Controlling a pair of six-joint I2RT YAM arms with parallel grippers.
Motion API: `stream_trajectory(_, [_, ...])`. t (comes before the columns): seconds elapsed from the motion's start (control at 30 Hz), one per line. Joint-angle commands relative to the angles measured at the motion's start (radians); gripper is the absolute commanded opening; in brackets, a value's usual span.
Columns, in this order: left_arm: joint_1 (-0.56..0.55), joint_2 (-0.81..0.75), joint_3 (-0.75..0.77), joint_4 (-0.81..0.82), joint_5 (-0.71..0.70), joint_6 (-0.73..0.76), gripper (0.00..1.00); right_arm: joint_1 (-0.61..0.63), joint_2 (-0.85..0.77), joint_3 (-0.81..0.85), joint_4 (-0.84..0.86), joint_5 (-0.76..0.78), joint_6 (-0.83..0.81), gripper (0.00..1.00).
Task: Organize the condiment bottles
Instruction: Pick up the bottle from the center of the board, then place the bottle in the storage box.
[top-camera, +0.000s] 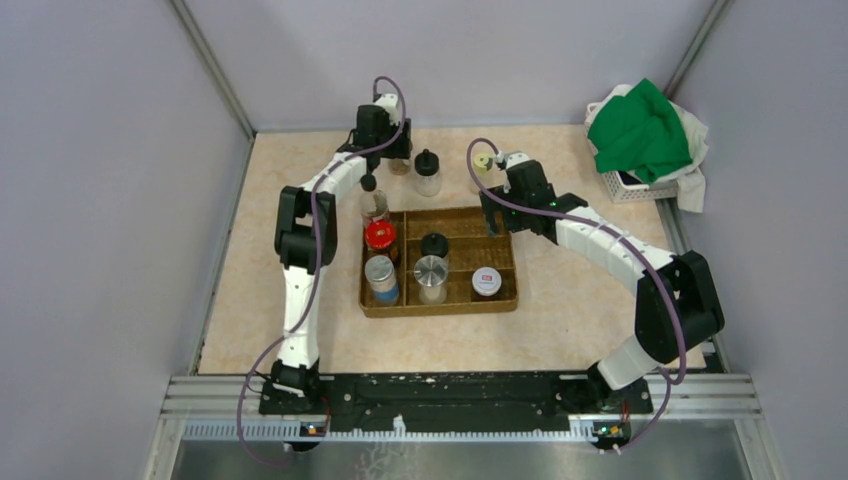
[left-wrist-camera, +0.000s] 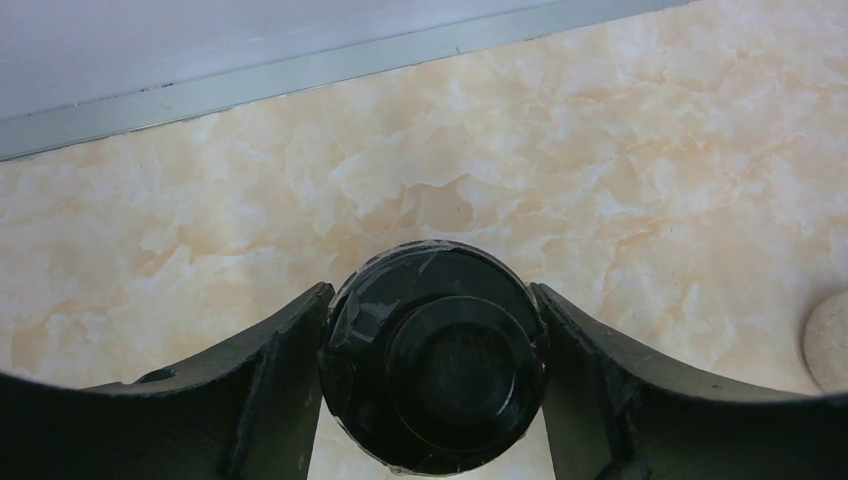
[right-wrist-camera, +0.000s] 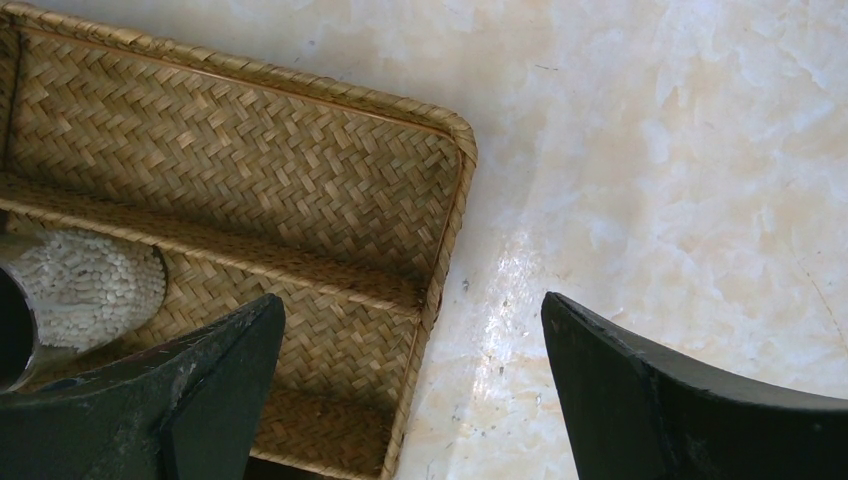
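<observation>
In the left wrist view my left gripper (left-wrist-camera: 432, 292) has both fingers pressed against the sides of a black-lidded condiment bottle (left-wrist-camera: 435, 355) standing on the marble table behind the tray. My right gripper (right-wrist-camera: 412, 310) is open and empty, hovering over the right edge of the woven divided tray (right-wrist-camera: 250, 170). In the tray stand a red-lidded jar (top-camera: 380, 237), a silver-lidded jar (top-camera: 381, 275), a black-lidded jar (top-camera: 434, 245), a silver shaker (top-camera: 431, 275) and a white-lidded jar (top-camera: 486, 282). A tall black-capped bottle (top-camera: 373, 200) stands at the tray's back left corner.
Behind the tray stand a black-capped jar (top-camera: 427, 172) and a yellow-green-lidded jar (top-camera: 483, 165). A white basket (top-camera: 628, 186) with green cloth (top-camera: 640, 130) sits at the back right. Metal rails and grey walls border the table. A round beige thing (left-wrist-camera: 830, 340) shows at the left wrist view's right edge.
</observation>
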Motion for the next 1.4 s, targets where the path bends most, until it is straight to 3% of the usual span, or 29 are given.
stream_trajectory(0.0, [0.006,-0.058,-0.041,0.047,-0.019,-0.006,0.68,-0.006,0.017,0.003,0.043,-0.011,-0.009,0.98])
stream_trajectory(0.23, [0.007,-0.118,-0.092,0.074,-0.043,0.012,0.67,-0.006,0.011,0.007,0.039,-0.016,-0.006,0.98])
stream_trajectory(0.5, [0.021,-0.17,-0.081,0.037,-0.061,0.029,0.59,-0.006,-0.016,-0.002,0.036,-0.035,0.009,0.98])
stream_trajectory(1.37, [0.036,-0.465,-0.112,-0.081,-0.088,0.044,0.58,-0.008,-0.169,-0.031,-0.022,-0.05,0.038,0.98])
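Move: The left hand already grips the black-lidded bottle by its lid, the bottle's middle about 4 cm below it. A second black-lidded jar stands some 7 cm to the right and 4 cm back; the tall glass bottle about 6 cm left and 10 cm back; the tray's middle roughly 20 cm back, 9 cm right and 9 cm below. From the right hand the gripped bottle lies about 20 cm ahead and 24 cm left. Still gripping the bottle's black lid, the left hand shifts left and slightly back, then lifts some 12 cm. ##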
